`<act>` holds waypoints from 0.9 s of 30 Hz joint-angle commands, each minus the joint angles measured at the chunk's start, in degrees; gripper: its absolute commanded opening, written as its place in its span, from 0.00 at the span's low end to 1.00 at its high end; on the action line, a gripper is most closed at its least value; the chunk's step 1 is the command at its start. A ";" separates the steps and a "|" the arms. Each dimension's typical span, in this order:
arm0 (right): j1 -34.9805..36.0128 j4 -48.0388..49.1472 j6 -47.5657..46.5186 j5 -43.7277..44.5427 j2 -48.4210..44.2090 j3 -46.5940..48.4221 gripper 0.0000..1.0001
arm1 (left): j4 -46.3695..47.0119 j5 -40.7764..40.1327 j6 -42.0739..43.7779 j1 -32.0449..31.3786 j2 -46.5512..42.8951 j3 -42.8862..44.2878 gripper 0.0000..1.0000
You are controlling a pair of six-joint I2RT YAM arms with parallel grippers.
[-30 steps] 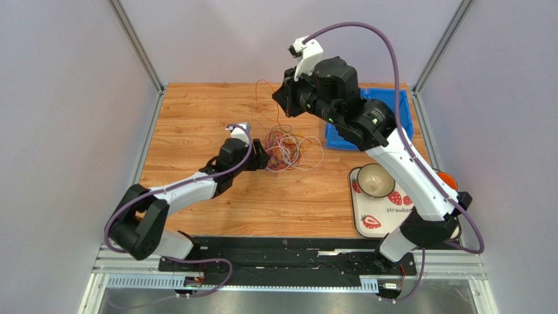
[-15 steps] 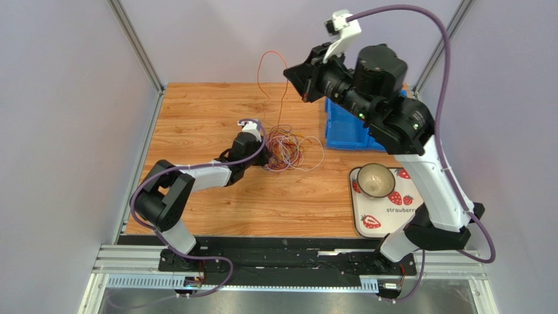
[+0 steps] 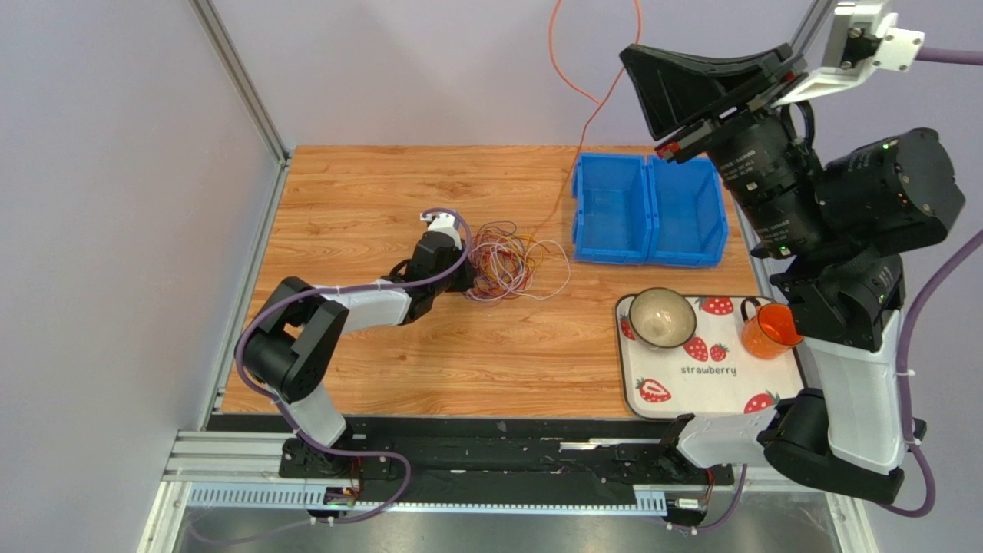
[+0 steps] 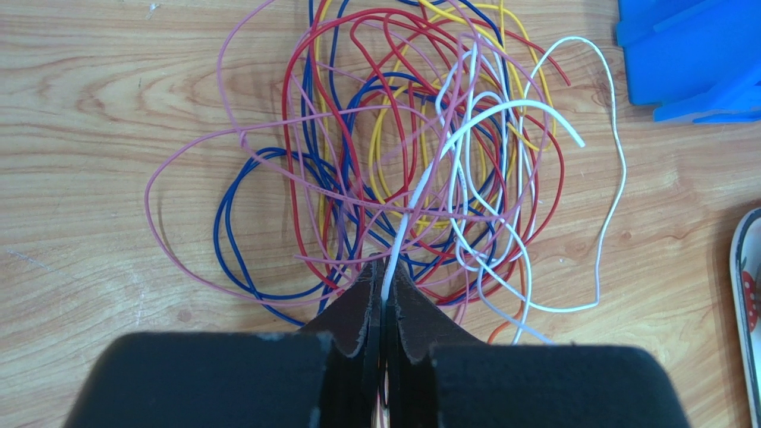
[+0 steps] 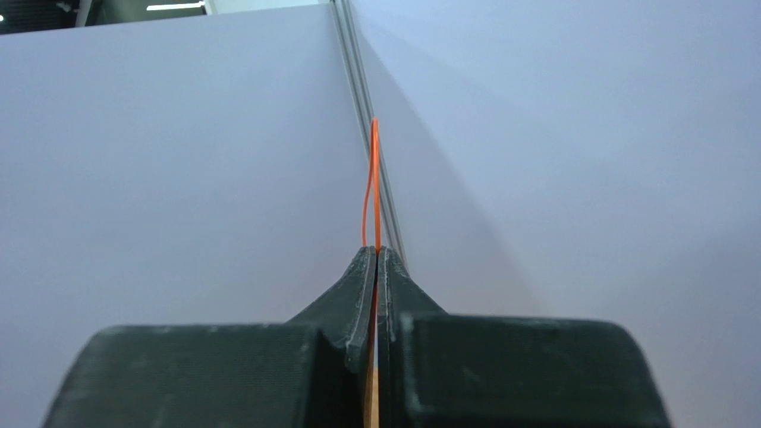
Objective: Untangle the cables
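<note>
The cables lie as a loose tangle of red, blue, yellow, pink and white loops on the wooden table. My left gripper rests low at the tangle's left edge. In the left wrist view this left gripper is shut on a white cable that runs out of the tangle. My right gripper is raised high at the back right. It is shut on an orange cable, and that orange cable stretches up from the tangle.
Two joined blue bins stand at the back right, close to the tangle. A strawberry-print tray at the front right holds a bowl and an orange cup. Grey walls enclose the table.
The left gripper has closed on the white cable at the tangle. The right arm has swung up and to the right, drawing the orange cable out of the pile.
</note>
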 commanded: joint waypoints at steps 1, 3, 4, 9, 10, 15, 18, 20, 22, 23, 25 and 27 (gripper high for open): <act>0.18 3.52 -3.82 3.02 -1.76 -1.29 0.00 | -0.31 -1.41 -0.87 -0.23 0.52 2.49 0.04; 0.27 6.32 -4.18 3.28 -4.13 -1.72 0.00 | -1.71 -0.72 -0.61 -0.23 1.13 3.37 0.06; 0.18 7.38 -4.53 3.19 -5.10 -2.08 0.00 | -1.89 -0.36 -0.43 -0.23 1.40 3.90 0.06; 0.18 11.34 -7.25 3.98 -6.52 0.64 0.00 | -3.56 -1.50 -0.96 -0.14 2.01 4.78 0.07; 0.18 11.69 -7.61 3.90 -6.34 3.60 0.00 | -4.00 -1.42 -1.04 -0.23 2.45 5.48 0.10; 0.18 15.12 -7.70 2.14 -6.42 7.07 0.00 | -4.35 -1.41 -1.13 -0.14 2.02 5.31 0.34; 0.18 15.91 -8.13 3.37 -9.05 1.89 0.00 | -4.18 -1.07 -1.22 -0.23 1.93 5.13 0.34; 0.27 16.96 -8.84 5.47 -11.68 -4.84 0.00 | -3.83 -0.71 -1.13 -0.23 1.84 4.96 0.34; 0.18 17.67 -11.80 8.19 -13.01 -8.74 0.00 | -3.48 -0.27 -1.13 -0.23 1.49 4.44 0.34; 0.18 18.02 -12.61 8.90 -13.71 -10.93 0.00 | -2.78 -0.10 -1.04 -0.31 1.40 4.17 0.35; 0.18 18.02 -14.89 10.57 -13.72 -12.01 0.00 | -2.24 0.43 -0.96 -0.32 0.88 3.56 0.44; 0.18 18.11 -16.65 11.45 -12.94 -11.93 0.00 | -1.37 0.69 -0.78 -0.32 0.61 3.12 0.57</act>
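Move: High over the near part of the table, the right hand holds the orange cable; the tangled cables it runs down to lie roughly 19 cm ahead, 11 cm left and 66 cm below. The blue box is about 32 cm ahead and 14 cm right of that hand, the strawberry tray some 25 cm right and level, both equally far below. For the left hand, shut on a white cable, the tangle's middle is about 4 cm ahead, 6 cm right and 4 cm lower. Drawing the orange cable away from the tangle, the right hand sweeps about 13 cm right and 9 cm back while climbing some 9 cm, fingers tipping further up, then dips about 3 cm and eases forward at the end, grip still shut. The left hand stays low at the tangle's edge and midway opens its fingers nearly halfway, letting go of the white cable. ##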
